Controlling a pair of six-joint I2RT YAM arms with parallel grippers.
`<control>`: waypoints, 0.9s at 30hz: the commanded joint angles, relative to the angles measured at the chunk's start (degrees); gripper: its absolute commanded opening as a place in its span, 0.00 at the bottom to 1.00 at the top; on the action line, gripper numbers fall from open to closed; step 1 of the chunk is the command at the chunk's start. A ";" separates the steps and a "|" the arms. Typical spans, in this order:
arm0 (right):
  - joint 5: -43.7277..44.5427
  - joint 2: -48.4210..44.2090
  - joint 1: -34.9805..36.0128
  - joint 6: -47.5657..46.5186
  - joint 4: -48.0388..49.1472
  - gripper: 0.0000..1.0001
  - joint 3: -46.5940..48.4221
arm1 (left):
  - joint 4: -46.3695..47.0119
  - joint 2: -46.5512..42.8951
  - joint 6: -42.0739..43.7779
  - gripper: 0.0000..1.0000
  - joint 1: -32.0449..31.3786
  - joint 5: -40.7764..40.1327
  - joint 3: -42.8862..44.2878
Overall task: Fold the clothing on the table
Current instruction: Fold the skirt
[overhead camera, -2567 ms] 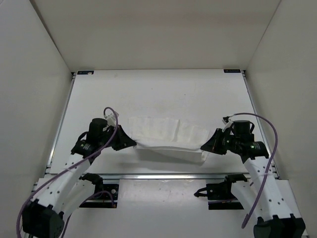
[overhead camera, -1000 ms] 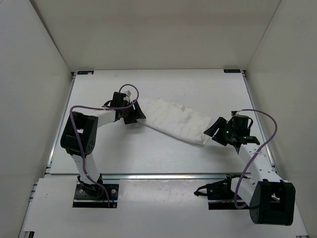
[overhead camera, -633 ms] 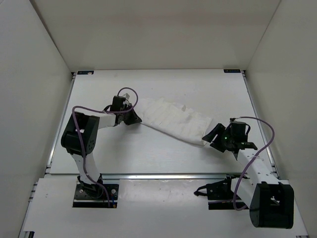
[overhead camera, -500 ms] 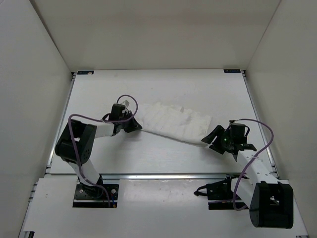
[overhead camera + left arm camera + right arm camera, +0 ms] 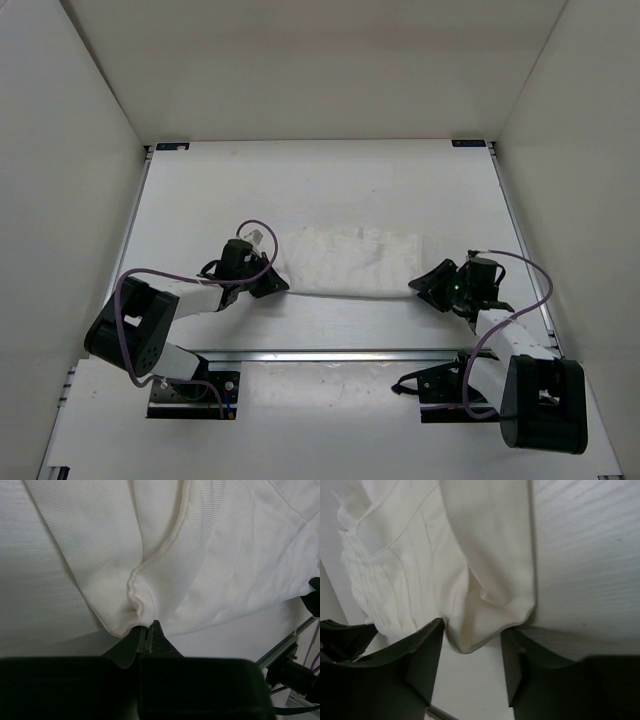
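Observation:
The clothing, a thin white ribbed garment, lies as a wide, roughly level band on the table. My left gripper sits at its left end. In the left wrist view the gripper is shut on a puckered fold of the clothing at its near edge. My right gripper is at the right end. In the right wrist view the gripper stands open, with a rounded corner of the clothing hanging between the fingers; the left finger touches the fabric.
White walls enclose the table on three sides. A metal rail runs along the near edge, just behind both grippers, with the arm bases below it. Black corner brackets mark the far corners.
Both arms have come down toward the table, and the clothing has swung from a slant to lie level. The left gripper has shut on the fabric's edge. The right jaws have opened and are now closing.

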 commanded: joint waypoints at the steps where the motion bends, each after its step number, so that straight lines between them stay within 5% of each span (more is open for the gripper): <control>1: 3.12 -2.85 -1.55 1.59 0.34 0.42 -3.29 | -1.54 -1.92 0.47 0.00 -0.01 -1.11 -1.74; 4: 4.36 -3.40 -2.78 -0.50 0.33 0.12 -2.07 | -0.57 -1.14 0.73 0.00 0.25 -1.11 -2.45; 6: 4.01 -2.78 -3.13 -2.08 0.07 0.01 -0.32 | 0.74 0.00 0.47 0.00 -0.62 -1.37 -2.62; 11: 3.46 0.12 1.25 -8.06 -2.90 0.00 8.38 | 3.91 2.20 -0.23 0.00 -1.41 -1.82 -3.24; 17: 4.54 8.81 14.43 -16.06 -10.38 0.00 27.19 | 6.64 2.74 -1.90 0.00 -2.29 -3.22 -4.38; 27: 5.42 23.84 36.67 -18.00 -6.44 0.00 42.93 | 6.90 0.89 -2.69 0.00 -2.47 -4.53 -5.26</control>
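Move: The skirt lies flat as a wide strip, its near right corner between the right hand's half-open fingers, about 1 cm ahead of the hand point and 1 cm below. From the right hand, the skirt's middle is some 15 cm left and 6 ahead; its far right corner is about 14 cm ahead and 2 right. The near right corner lies roughly 29 cm to the right of the left hand and about level fore and aft. The skirt's near right corner is pinched as the right fingers, dipping about 1 cm, shut on it. The right hand then lifts it up, forward and mostly left, towards the left hand, ending some 18 cm left and 13 cm higher, turning about 40 degrees counter-clockwise with fingertips swinging up. The left fingers stay shut on the near left corner, easing about 1 cm right. ##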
